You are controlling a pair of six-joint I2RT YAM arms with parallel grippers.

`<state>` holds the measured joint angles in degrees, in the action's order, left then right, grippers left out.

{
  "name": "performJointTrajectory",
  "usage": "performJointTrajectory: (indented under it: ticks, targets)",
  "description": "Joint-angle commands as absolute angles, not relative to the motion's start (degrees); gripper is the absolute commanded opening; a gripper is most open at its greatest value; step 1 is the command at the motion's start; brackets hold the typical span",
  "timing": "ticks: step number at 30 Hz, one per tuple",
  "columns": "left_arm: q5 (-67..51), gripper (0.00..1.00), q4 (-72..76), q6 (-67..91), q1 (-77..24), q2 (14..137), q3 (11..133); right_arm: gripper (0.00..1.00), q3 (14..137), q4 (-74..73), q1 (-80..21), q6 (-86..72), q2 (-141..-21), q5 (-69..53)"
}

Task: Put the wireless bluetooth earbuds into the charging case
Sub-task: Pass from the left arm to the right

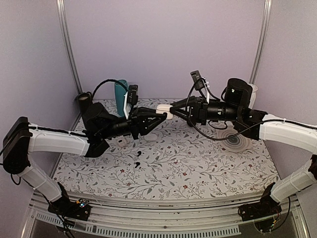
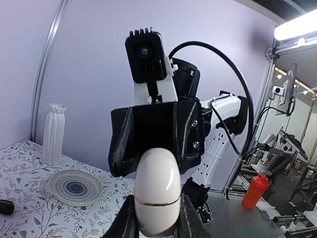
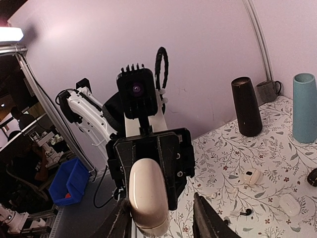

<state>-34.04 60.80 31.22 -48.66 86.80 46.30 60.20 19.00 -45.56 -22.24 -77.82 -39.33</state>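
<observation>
The charging case (image 1: pixel 163 110) is a glossy white egg-shaped shell with a thin gold seam, lid closed, held in mid-air above the back of the table. My left gripper (image 1: pixel 159 116) is shut on its lower half (image 2: pixel 157 196). My right gripper (image 1: pixel 174 108) faces it from the right, jaws open around the case's other end (image 3: pixel 147 201). One finger (image 3: pixel 120 224) lies against the case and the other (image 3: pixel 207 220) stands apart from it. Two small white earbuds (image 3: pixel 251 176) (image 3: pixel 289 204) lie on the floral tabletop; one shows under the left arm (image 1: pixel 122 142).
Small black pieces (image 1: pixel 138 153) lie on the floral cloth in front of the left arm. A teal cup (image 1: pixel 120 96) and a black cylinder (image 1: pixel 83 99) stand at the back left. A ringed plate (image 1: pixel 237 141) and a white vase (image 2: pixel 53 133) are at the right.
</observation>
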Motion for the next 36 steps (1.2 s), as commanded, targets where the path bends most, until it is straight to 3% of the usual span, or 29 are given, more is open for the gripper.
performJointTrajectory:
  ticks: [1,9,14,16,25,29,36]
  targets:
    - [-34.36,0.0,62.88,32.32,-47.91,87.71,48.12,0.4,60.68,20.04,-46.32,-22.99,-79.13,-40.21]
    - [-34.45,0.0,62.69,32.69,-47.7,87.9,48.4,0.27,60.54,20.23,-46.5,-22.94,-79.37,-39.59]
    - [-33.64,0.0,62.5,32.77,-47.54,87.89,47.8,0.09,60.77,20.67,-46.52,-23.52,-79.75,-39.88]
    - [-32.74,0.07,62.45,32.83,-47.41,87.69,47.56,0.05,60.62,21.12,-46.49,-23.85,-79.73,-39.97]
    - [-29.57,0.72,57.57,29.63,-46.99,85.18,46.96,0.04,59.82,22.65,-46.55,-25.64,-79.26,-38.6]
    - [-26.86,0.94,56.41,27.83,-46.63,83.07,44.62,0.04,59.85,22.64,-46.5,-26.48,-79.61,-37.67]
    - [-23.34,0.96,51.93,25.41,-46.01,80.03,42.45,0.04,60.22,22.06,-46.15,-27.25,-79.67,-34.94]
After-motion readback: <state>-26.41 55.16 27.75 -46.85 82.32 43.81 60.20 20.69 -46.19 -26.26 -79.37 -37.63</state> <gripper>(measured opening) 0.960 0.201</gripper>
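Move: The white charging case is still held by the left hand, its middle about 1 cm right of that hand's point and 2 cm above. From the right hand the case lies about 2 cm left, 1 cm below and level fore and aft, between its open fingers. Far below the left hand, some 32 cm down, the far black earbud lies about 9 cm ahead and 11 cm left, the near one 1 cm ahead and 12 cm left. The right fingers pinch the case, then the left fingers open wide, release it and withdraw 3 cm forward-left. ##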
